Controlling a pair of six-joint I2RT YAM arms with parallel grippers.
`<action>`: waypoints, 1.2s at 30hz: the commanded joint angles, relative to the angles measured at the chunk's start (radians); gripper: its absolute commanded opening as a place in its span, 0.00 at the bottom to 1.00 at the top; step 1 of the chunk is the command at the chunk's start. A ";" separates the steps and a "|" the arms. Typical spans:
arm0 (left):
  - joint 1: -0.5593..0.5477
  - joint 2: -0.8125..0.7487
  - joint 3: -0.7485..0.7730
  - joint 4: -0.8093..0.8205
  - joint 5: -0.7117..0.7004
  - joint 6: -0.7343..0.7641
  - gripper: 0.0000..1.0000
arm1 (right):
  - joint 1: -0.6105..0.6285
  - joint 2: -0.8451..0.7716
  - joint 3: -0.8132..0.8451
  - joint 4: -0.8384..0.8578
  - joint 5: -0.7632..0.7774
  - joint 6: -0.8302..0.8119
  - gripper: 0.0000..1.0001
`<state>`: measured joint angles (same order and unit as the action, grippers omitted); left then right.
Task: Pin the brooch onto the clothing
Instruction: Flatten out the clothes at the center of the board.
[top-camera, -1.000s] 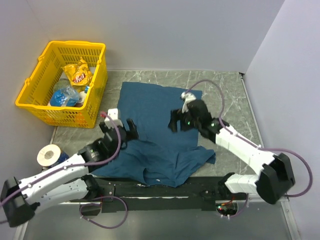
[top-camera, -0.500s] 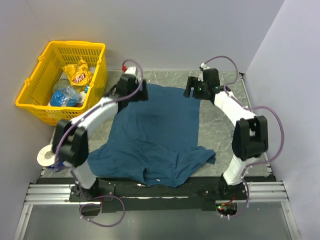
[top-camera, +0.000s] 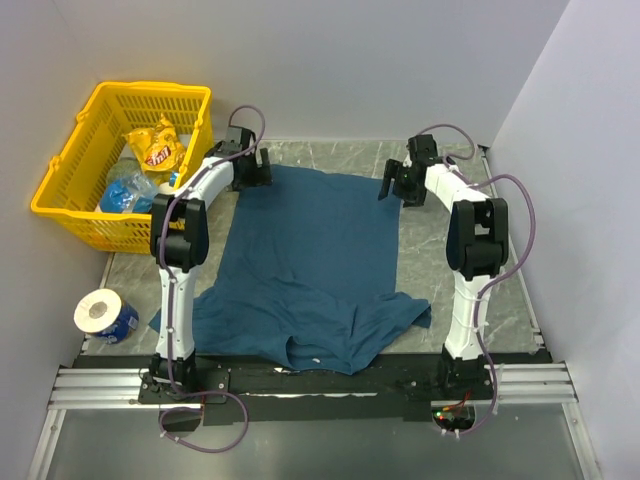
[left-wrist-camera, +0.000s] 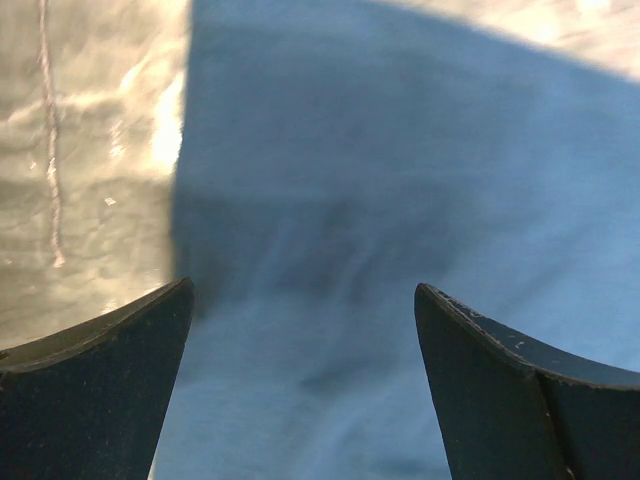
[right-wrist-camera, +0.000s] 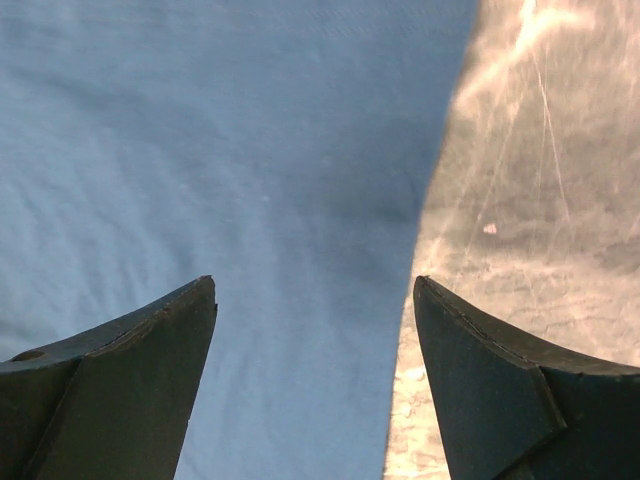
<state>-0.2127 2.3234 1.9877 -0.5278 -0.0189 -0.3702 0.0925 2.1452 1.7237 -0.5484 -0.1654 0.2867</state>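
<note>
The clothing (top-camera: 310, 260), a dark teal-blue T-shirt, lies spread on the table with its far hem flat and its near part bunched at the front edge. My left gripper (top-camera: 256, 172) hangs over the shirt's far left corner, jaws open, with only fabric (left-wrist-camera: 400, 200) and the shirt's edge below its opening (left-wrist-camera: 302, 286). My right gripper (top-camera: 391, 186) is over the far right corner, also open (right-wrist-camera: 314, 280), straddling the shirt's right edge (right-wrist-camera: 250, 150). Neither holds anything. The brooch is out of view.
A yellow basket (top-camera: 62, 190) with snack bags stands at the far left, close to the left arm. A white roll of tape (top-camera: 100, 312) lies at the near left. Grey marble tabletop (top-camera: 450, 260) shows right of the shirt; walls close in behind and right.
Both arms have stretched out from mid-table to the shirt's far corners. The shirt's far part still lies flat and straight.
</note>
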 joint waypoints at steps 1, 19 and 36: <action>0.012 0.048 0.117 -0.101 0.022 0.025 0.97 | -0.020 0.024 0.082 -0.062 0.001 0.019 0.86; 0.045 0.100 0.080 -0.084 -0.067 0.031 0.88 | -0.051 0.196 0.270 -0.163 -0.048 0.034 0.77; 0.050 0.151 0.102 -0.063 -0.024 0.051 0.58 | -0.054 0.373 0.537 -0.333 -0.078 0.071 0.41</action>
<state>-0.1596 2.4207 2.0655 -0.6083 -0.0917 -0.3271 0.0448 2.4508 2.1456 -0.7906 -0.2276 0.3454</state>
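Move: The clothing lies spread below both wide-open hands. Its far left corner is about 6 cm ahead, 4 cm left and 5 cm below the left hand; its far right corner is about 7 cm ahead, 4 cm right and 5 cm below the right hand. The yellow basket's middle is some 32 cm left of the left hand and 3 cm farther out, and the clothing's bunched near part some 38 cm back and 10 cm right of that same hand. The left hand sinks onto the clothing's left edge just short of the far corner and slides some 4.5 cm left, ending about 3.5 cm lower with the edge between its fingers, which close by about a third while the right-hand finger presses on the cloth. The right hand eases forward about 3.5 cm and down 3 cm towards the far right corner, tipping its fingers down slightly and closing to about half open around the side edge, without yet pinching it shut. ##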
